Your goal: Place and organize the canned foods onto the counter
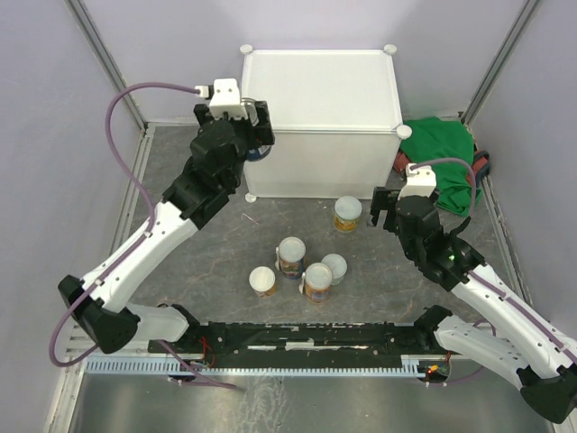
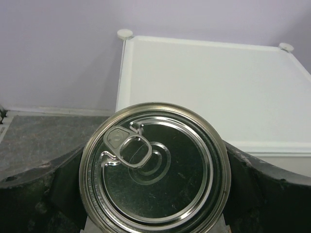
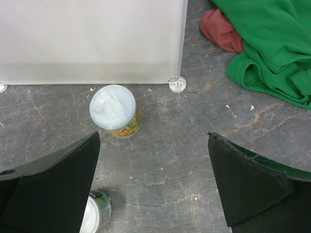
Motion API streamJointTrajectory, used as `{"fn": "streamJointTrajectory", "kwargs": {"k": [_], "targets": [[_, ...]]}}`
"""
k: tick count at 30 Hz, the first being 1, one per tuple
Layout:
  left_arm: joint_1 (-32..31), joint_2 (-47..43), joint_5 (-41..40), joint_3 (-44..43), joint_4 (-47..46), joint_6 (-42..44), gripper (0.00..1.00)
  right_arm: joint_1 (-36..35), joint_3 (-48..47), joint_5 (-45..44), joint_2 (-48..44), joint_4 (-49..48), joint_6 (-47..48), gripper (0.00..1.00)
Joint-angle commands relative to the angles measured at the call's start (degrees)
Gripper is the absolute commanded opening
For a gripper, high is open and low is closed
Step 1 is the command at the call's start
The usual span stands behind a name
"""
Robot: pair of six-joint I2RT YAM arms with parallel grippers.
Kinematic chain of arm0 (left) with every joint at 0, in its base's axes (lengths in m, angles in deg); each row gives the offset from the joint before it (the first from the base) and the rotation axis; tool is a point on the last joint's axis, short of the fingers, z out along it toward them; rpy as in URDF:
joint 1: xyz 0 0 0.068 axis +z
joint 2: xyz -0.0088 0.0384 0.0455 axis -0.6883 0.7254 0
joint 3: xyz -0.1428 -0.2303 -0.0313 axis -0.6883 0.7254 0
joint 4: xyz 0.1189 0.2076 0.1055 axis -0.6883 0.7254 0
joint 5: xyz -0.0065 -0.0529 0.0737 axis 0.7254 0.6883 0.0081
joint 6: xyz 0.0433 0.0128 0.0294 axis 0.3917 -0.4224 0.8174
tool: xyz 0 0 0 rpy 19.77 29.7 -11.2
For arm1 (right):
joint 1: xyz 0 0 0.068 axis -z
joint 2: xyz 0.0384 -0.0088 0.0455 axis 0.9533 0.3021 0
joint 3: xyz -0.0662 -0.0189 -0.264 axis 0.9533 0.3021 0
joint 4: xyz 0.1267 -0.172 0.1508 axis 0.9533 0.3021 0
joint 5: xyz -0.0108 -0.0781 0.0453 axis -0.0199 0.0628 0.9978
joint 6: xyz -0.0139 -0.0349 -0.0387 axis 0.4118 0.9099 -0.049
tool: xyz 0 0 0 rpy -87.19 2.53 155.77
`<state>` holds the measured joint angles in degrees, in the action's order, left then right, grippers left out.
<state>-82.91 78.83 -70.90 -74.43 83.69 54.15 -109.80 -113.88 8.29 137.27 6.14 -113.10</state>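
Observation:
My left gripper [image 2: 154,170] is shut on a dark can with a silver pull-tab top [image 2: 146,160], and it is held up level with the near left edge of the white counter [image 2: 209,82]. From above, that gripper [image 1: 252,135] sits at the counter's [image 1: 320,86] front left corner. Several pale-lidded cans stand on the grey floor: one [image 1: 347,214] close to the counter's front, and a cluster [image 1: 291,255] [image 1: 316,281] [image 1: 262,280] further forward. My right gripper [image 3: 153,184] hangs open over bare floor, just right of the orange-labelled can [image 3: 112,110].
A green cloth [image 1: 442,149] [image 3: 272,43] with a red piece [image 3: 221,31] lies right of the counter. A green-labelled can [image 3: 95,216] sits by my right gripper's left finger. Pale lavender walls enclose the floor on the left, back and right.

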Motion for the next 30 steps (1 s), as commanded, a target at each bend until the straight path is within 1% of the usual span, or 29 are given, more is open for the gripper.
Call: {"fn": "streamJointTrajectory", "kwargs": {"k": [1, 10, 14, 19, 21, 25, 30], "targets": [[-0.3, 3.4, 0.5, -12.5, -7.8, 5.7, 0.03, -0.2, -3.0, -0.1, -0.2, -0.7, 0.1, 1.0], [-0.1, 15.5, -1.8, -26.7, -7.7, 12.8, 0.03, -0.2, -3.3, 0.5, 0.8, -1.8, 0.4, 1.0], [1.2, 21.7, -1.1, -33.6, -6.6, 13.7, 0.03, -0.2, -3.1, 0.6, 1.5, -2.7, 0.4, 1.0], [6.0, 30.4, 2.5, -45.4, -3.0, 11.1, 0.03, -0.1, -3.6, 0.8, 2.4, -3.6, 0.7, 1.0], [8.2, 31.6, 5.7, -45.6, -4.6, 8.9, 0.03, -0.2, -3.9, 0.7, 2.8, -3.7, 1.0, 1.0], [13.0, 34.8, 9.8, -48.3, -4.1, 2.9, 0.03, -0.1, -5.0, 1.1, 3.5, -3.6, 1.5, 1.0], [15.6, 38.6, 12.3, -50.4, -4.2, 0.6, 0.03, -0.2, -5.9, 1.6, 4.1, -3.4, 1.7, 1.0]]}}
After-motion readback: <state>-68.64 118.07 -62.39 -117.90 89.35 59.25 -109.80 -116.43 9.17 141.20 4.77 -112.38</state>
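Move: The left hand already holds the blue ring-pull can upright. Its goal, the left part of the white counter's top, lies roughly 21 cm ahead, 2 cm to the right and 9 cm below. The counter's front top edge is about 9 cm ahead, straight on, and as far below. The orange can stands on the table 1 cm ahead, 22 cm right and 38 cm down. From the right hand that goal is some 18 cm ahead, 36 cm left and 8 cm above. Carrying the blue can over the counter's front edge, the left hand reaches nearly 19 cm forward. It first climbs about 5 cm while swinging some 5 cm right, then sinks about 4 cm towards the left part of the top and swings back left as far. The fingers keep their hold, and the wrist rolls slightly, its left side rising. ##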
